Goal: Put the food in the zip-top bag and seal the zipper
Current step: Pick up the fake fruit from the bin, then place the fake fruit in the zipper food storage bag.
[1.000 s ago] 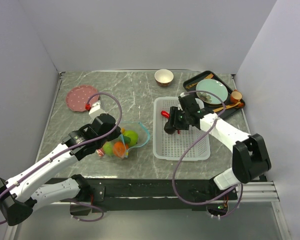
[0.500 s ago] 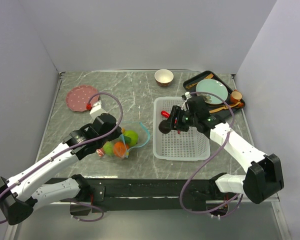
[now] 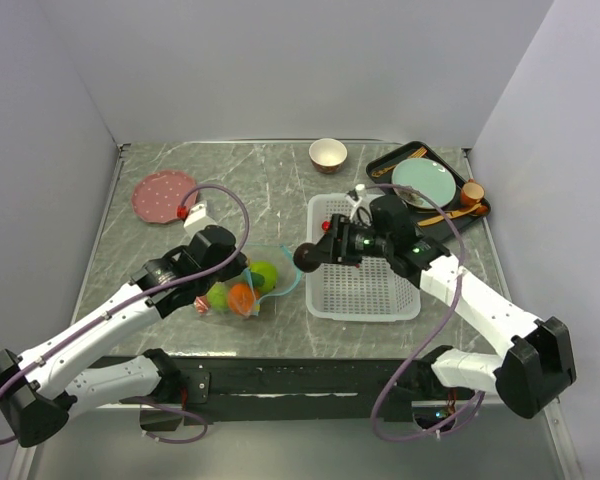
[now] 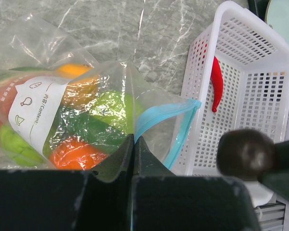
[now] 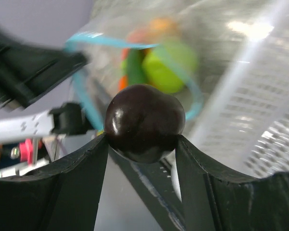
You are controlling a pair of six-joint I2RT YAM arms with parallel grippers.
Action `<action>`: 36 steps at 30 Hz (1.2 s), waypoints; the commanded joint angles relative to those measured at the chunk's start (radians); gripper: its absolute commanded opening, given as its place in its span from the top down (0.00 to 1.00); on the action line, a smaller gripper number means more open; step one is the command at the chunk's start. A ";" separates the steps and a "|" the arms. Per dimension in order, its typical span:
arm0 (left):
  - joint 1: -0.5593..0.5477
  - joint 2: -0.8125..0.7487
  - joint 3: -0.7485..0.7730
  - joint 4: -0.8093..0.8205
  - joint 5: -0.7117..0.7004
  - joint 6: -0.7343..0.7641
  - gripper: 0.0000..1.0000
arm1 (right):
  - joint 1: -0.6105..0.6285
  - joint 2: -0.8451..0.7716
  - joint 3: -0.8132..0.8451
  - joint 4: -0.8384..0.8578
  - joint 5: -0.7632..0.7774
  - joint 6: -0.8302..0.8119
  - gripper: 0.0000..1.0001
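Observation:
The clear zip-top bag [image 3: 242, 285] lies left of the white basket [image 3: 363, 300], with green and orange food [image 4: 94, 120] inside. Its teal-blue zipper [image 4: 180, 127] curves open toward the basket. My left gripper [image 4: 134, 140] is shut on the bag's mouth edge, holding it up. My right gripper [image 3: 310, 257] is shut on a dark brown piece [image 5: 144, 122] and holds it above the basket's left rim, right in front of the bag's mouth. A red chili [image 4: 216, 84] lies in the basket.
A pink dotted plate [image 3: 163, 192] sits at the back left and a small bowl [image 3: 327, 154] at the back. A black tray [image 3: 477, 211] with a pale green plate [image 3: 425, 183] stands at the back right.
My right gripper has lifted the dark brown piece out of the basket and carried it left toward the bag's mouth. The left gripper stays on the bag.

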 commanded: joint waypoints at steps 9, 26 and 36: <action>0.000 -0.005 0.002 0.036 0.003 0.004 0.96 | 0.210 0.135 0.119 0.121 0.003 0.005 0.52; 0.000 -0.074 0.039 -0.028 -0.050 -0.008 0.95 | 0.328 0.345 0.294 0.074 0.267 0.035 0.56; 0.000 -0.090 0.042 -0.028 -0.055 -0.013 0.95 | 0.330 0.329 0.291 0.134 0.452 0.054 0.55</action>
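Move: The right hand already holds the avocado; the open mouth of the zip-top bag it is bound for lies about 9 cm to its left, level ahead/back, and 5 cm lower. The green apple in the bag is roughly 10 cm left, 3 ahead; the orange 15 left, 3 back; the bin's middle 13 right, 7 ahead, all some 10 cm below. From the left hand, pinching the mouth's edge, the mouth's middle is about 6 cm right and 2 lower. Keeping its grip on the avocado, the right hand carries it about 11 cm left from the bin side into the bag's mouth, bowing some 3.5 cm back, then coming forward again as it sinks to 3 cm below its start, fingers tipping slightly further down. The left hand keeps pinching the zipper edge and late on draws it about 1.5 cm up and left. ##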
